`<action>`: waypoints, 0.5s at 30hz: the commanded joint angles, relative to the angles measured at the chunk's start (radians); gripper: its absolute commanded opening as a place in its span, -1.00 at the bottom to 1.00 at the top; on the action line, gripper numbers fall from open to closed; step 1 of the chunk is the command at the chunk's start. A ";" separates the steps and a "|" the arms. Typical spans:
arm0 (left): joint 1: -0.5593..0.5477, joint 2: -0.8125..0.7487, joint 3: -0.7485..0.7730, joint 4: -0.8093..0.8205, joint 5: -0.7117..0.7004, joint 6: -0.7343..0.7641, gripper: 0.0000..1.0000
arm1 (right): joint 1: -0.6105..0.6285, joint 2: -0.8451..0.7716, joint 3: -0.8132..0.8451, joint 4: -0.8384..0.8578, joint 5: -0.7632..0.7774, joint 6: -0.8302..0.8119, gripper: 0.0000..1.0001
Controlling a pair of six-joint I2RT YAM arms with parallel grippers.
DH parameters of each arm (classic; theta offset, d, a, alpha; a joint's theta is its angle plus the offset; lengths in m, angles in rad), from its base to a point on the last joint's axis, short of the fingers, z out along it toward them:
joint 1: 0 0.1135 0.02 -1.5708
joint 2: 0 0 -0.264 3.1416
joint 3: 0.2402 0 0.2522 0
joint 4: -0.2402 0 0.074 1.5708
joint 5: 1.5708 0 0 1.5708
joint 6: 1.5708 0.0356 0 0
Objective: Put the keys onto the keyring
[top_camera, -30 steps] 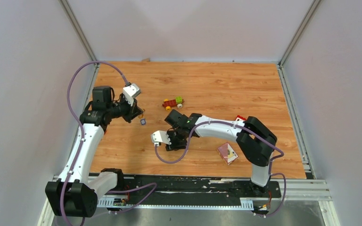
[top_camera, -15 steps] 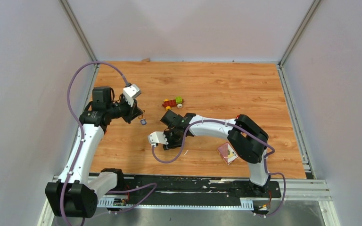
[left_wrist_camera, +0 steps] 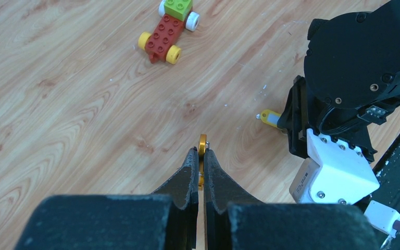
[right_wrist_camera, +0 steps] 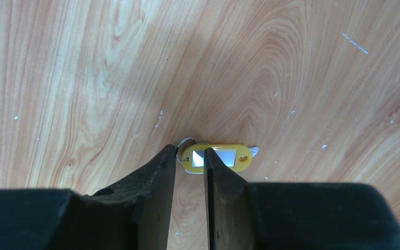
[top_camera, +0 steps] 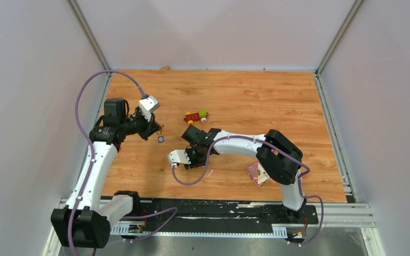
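Note:
My left gripper (left_wrist_camera: 201,153) is shut on the gold keyring (left_wrist_camera: 202,143), which stands edge-on between the fingertips, above the wood. In the top view a small blue key (top_camera: 162,139) shows just below that gripper (top_camera: 157,130). The yellow-headed key (right_wrist_camera: 229,158) lies flat on the table with a small wire loop (right_wrist_camera: 184,143) at its left end. My right gripper (right_wrist_camera: 190,152) hangs low over that end. Its jaws are narrow but apart: one tip is beside the loop, the other over the yellow head. From the left wrist view the yellow key (left_wrist_camera: 269,117) peeks out beside the right gripper.
A red-and-green toy car (top_camera: 196,116) sits beyond both grippers, also in the left wrist view (left_wrist_camera: 169,31). A pinkish-red block (top_camera: 258,173) lies by the right arm's elbow. The wooden table (top_camera: 229,96) is walled on three sides.
The right gripper's jaws have narrowed over the yellow key, and that arm has shifted slightly left. The left gripper has stayed shut on the keyring, almost still.

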 commanded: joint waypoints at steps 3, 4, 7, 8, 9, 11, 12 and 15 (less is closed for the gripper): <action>0.008 -0.019 0.000 0.002 0.018 0.022 -1.00 | 0.007 0.021 0.024 0.008 0.014 -0.020 -0.57; 0.008 -0.019 -0.001 0.002 0.019 0.022 -1.00 | 0.009 0.022 0.026 0.006 0.013 -0.020 -0.61; 0.008 -0.021 -0.007 0.000 0.017 0.028 -1.00 | 0.009 0.023 0.035 0.000 0.009 -0.018 -0.76; 0.008 -0.021 -0.007 -0.001 0.017 0.027 -1.00 | 0.009 0.021 0.039 -0.003 0.007 -0.017 -0.81; 0.008 -0.021 -0.007 -0.002 0.017 0.028 -1.00 | 0.009 0.020 0.041 -0.006 0.005 -0.016 -0.85; 0.008 -0.020 -0.008 -0.001 0.018 0.031 -1.00 | 0.007 0.017 0.043 -0.008 0.000 -0.009 -0.93; 0.008 -0.021 -0.008 -0.001 0.018 0.031 -1.00 | 0.005 0.014 0.044 -0.009 -0.004 -0.007 -0.96; 0.008 -0.019 -0.008 -0.001 0.018 0.032 -1.00 | 0.001 0.003 0.046 -0.013 -0.016 0.009 -1.00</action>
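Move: The yellow-tagged key lies flat just under the right hand, its wire ring between the fingertips and its middle about 2 cm ahead and 1 cm below. The toy car stands some 20 cm ahead of that hand and 1 cm to its right; a white sliver lies roughly 8 cm to its right and 2 cm back. From the left hand the yellow tag is about 5 cm back, 10 cm right and 19 cm down. The wire ring at the near end of the yellow tag is what the right fingers shut on: from roughly a quarter open they close fully and pinch it between their tips, fingers still pointing steeply down. The right hand otherwise stays in place at the table, while the left hand keeps holding the keyring aloft, still. ##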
